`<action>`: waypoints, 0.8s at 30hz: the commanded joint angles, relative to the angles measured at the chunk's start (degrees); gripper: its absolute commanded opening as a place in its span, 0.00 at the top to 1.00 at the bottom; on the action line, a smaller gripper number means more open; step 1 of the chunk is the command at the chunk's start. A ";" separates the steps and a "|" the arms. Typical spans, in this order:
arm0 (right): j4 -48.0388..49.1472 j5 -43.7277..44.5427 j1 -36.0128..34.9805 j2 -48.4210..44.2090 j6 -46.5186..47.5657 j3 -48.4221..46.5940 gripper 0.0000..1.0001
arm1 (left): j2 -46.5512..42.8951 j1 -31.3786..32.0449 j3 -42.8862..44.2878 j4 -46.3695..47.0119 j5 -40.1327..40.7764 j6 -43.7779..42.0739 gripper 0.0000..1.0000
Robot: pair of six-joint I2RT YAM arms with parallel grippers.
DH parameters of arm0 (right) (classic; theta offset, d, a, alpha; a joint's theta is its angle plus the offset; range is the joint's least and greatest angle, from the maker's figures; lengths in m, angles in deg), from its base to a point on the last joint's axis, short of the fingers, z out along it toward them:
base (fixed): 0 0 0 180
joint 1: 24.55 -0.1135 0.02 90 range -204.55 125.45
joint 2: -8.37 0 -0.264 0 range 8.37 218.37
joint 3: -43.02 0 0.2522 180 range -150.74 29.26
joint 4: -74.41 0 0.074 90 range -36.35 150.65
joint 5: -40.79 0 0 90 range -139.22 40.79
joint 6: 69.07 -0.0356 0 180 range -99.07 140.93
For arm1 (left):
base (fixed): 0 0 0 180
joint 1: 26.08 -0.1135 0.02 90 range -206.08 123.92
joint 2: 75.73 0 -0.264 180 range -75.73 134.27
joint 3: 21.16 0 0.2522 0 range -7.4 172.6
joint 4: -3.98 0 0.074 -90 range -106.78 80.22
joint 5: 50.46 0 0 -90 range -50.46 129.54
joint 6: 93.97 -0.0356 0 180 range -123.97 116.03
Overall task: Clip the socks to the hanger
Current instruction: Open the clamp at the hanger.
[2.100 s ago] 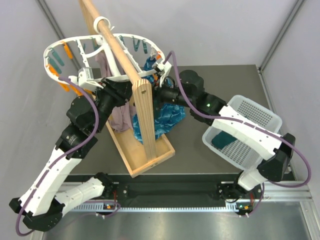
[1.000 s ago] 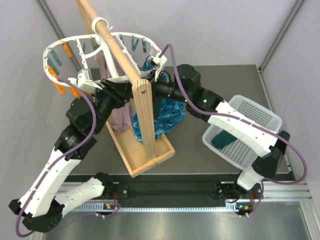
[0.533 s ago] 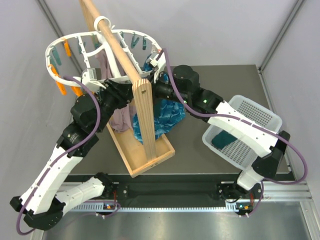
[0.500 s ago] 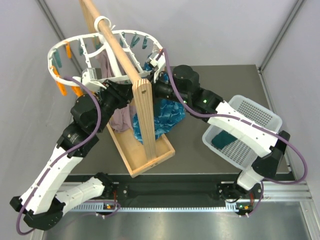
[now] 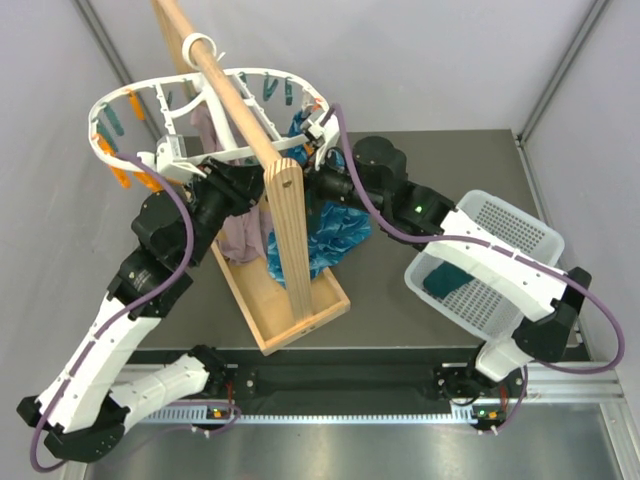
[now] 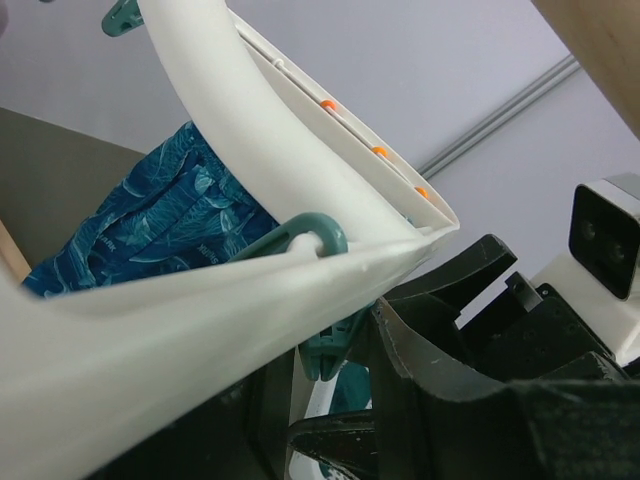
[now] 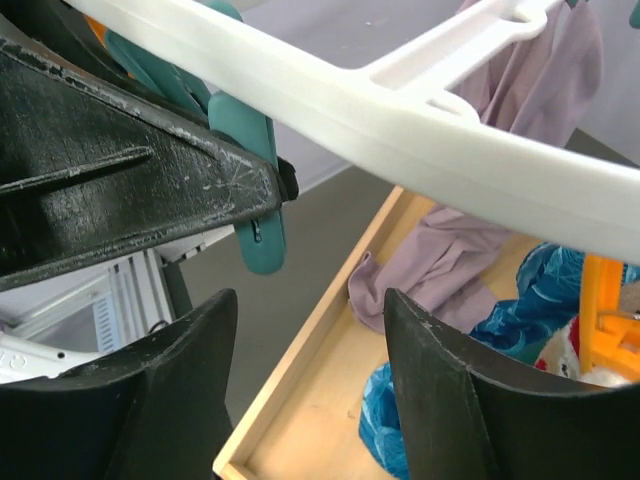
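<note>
The white hanger [image 5: 262, 73] hangs by its hook on the pole, and its rim crosses both wrist views [image 6: 230, 130] [image 7: 400, 110]. My left gripper [image 6: 340, 400] reaches under the near-right rim and is shut on a teal peg [image 6: 333, 348]. In the right wrist view one of its black fingers [image 7: 130, 180] lies across that same peg [image 7: 255, 235]. My right gripper [image 7: 310, 380] is just beside it, open, with only the tray and cloths far below between its fingers. One dark teal sock [image 5: 448, 280] lies in the basket.
The wooden pole [image 5: 235, 95] rests on an upright post [image 5: 290, 230] rising from a wooden tray [image 5: 290, 320]. A blue mottled cloth [image 5: 340, 230] and a mauve cloth [image 5: 238, 235] hang down into the tray. A white basket [image 5: 500, 215] stands at the right.
My right gripper is open and has risen a little. The left jaws narrowed onto the teal peg. The hanger has swung slightly.
</note>
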 commanded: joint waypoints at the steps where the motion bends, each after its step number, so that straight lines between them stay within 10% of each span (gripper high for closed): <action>1: 2.91 0.83 -0.19 -3.24 -0.29 -0.28 0.39 | -0.42 -0.28 0.03 -0.88 0.96 2.66 1.00; 15: 5.98 -5.16 -0.19 2.65 -2.84 -8.62 0.39 | -1.48 -0.28 -0.76 -0.70 -0.19 4.42 1.00; 24: 6.33 -6.04 -0.37 4.67 -4.24 -9.60 0.70 | -2.27 -0.28 -1.29 -0.26 -0.80 5.82 1.00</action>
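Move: The teal clamp under the hanger's near rim is already pinched between the left hand's fingertips, its middle only about 1 cm ahead of that hand. From the open, empty right hand the same clamp lies about 4 cm to the left and 5 cm up, neither ahead nor back; the hanger rim passes some 3 cm above the clamp. An orange clamp holding a furry sock stands about 8 cm ahead of the right hand, level sideways, 1 cm up. The teal clamp's free lower end is what the right hand comes up to: it rises about 3 cm with a slight draw back, then eases some 2 cm to its left, fingers pointing left, and near the end begins closing around that end from a wide gap to roughly a third open. The left fingers keep their squeeze on the clamp, almost still. ##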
